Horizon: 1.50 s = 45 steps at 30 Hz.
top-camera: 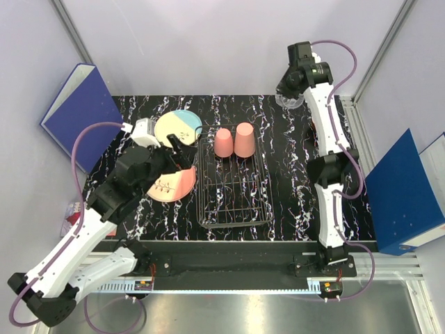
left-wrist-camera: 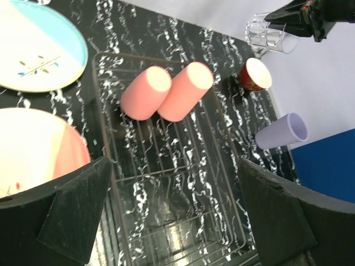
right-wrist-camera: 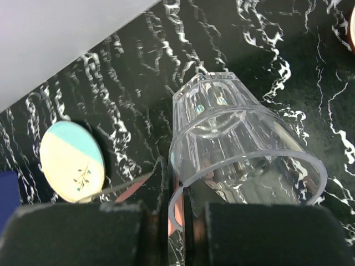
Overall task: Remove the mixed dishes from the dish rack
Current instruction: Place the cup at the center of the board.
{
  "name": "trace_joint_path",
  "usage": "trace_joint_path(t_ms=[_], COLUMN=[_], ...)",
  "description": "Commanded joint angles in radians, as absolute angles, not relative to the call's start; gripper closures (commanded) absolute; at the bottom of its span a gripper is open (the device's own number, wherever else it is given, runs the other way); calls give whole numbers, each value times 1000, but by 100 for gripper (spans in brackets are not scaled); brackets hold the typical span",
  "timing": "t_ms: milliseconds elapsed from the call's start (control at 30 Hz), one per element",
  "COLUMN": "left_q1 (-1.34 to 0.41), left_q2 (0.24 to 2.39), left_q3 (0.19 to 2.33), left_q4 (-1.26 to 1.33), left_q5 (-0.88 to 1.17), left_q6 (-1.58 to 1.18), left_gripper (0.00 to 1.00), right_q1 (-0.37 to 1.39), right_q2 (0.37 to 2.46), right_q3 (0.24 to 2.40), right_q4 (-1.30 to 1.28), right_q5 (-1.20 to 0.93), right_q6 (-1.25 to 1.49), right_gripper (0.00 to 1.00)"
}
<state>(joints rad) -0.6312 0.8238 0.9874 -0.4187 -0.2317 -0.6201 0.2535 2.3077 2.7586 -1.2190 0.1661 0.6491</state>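
The wire dish rack (top-camera: 233,188) lies mid-table with two salmon-pink cups (top-camera: 234,141) upside down at its far end. They also show in the left wrist view as cups (left-wrist-camera: 166,91) over the rack (left-wrist-camera: 183,183). Left of the rack lie a blue-and-cream plate (top-camera: 179,125) and a salmon-pink plate (top-camera: 172,184). My left gripper (top-camera: 179,156) hovers open between them, jaws wide with nothing in them (left-wrist-camera: 175,216). At the far right my right gripper (top-camera: 292,94) is shut on the rim of the clear glass (right-wrist-camera: 238,149). A red bowl (left-wrist-camera: 256,75) and a lavender cup (left-wrist-camera: 282,131) lie right of the rack.
A blue binder (top-camera: 80,115) leans at the far left and another blue binder (top-camera: 407,195) stands at the right edge. White walls close in the back and sides. The right arm (top-camera: 330,174) stretches along the table's right side.
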Motion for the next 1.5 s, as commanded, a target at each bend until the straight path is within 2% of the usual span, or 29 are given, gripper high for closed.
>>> trace_joint_path(t_ms=[0, 200, 367, 900, 1033, 1100, 1233, 1467], left_q1=[-630, -630, -630, -630, -630, -630, -630, -630], left_q2=[790, 819, 863, 942, 940, 936, 927, 922], left_q3=[954, 896, 887, 870, 862, 858, 850, 850], left_q4=[-416, -417, -417, -411, -410, -411, -411, -420], left_q5=[-264, -242, -226, -170, -167, -169, -167, -175], left_q6=[-612, -635, -641, -652, -652, -658, -667, -673], left_gripper=[1, 1, 1, 1, 1, 1, 1, 1], right_q1=[167, 167, 215, 255, 267, 268, 270, 273], right_q2=[2336, 2439, 2459, 2569, 2585, 2580, 2551, 2404], right_q3=[2791, 2761, 2711, 2657, 2665, 2665, 2660, 2671], right_q4=[-1415, -1390, -1373, -1374, -1377, -1377, -1377, -1367], right_q5=[63, 74, 144, 172, 167, 172, 190, 203], right_q6=[745, 747, 704, 640, 618, 614, 612, 621], right_gripper=[100, 100, 100, 100, 90, 80, 67, 52])
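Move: The right hand still holds the clear cup by its rim, high over the far part of the board. The bare spot it goes to lies about 26 cm below, some 3 cm to the right. From this hand the large pink cup is level, 14 cm left and 20 cm down; the bowl 9 cm farther out, 21 cm right; the purple cup 8 cm back, 23 cm right. From the left hand the spot is roughly 27 cm ahead, 35 cm right and 30 cm down. Down goes the right hand, nearly 20 cm, easing back slightly and tipping its fingers some 30 degrees steeper, to bring the clear cup onto the board between the rack and the bowl; at the bottom its fingers open about the rim. The left hand, empty and wide open, sinks about 10 cm over the rack's left side, tilting downward. ##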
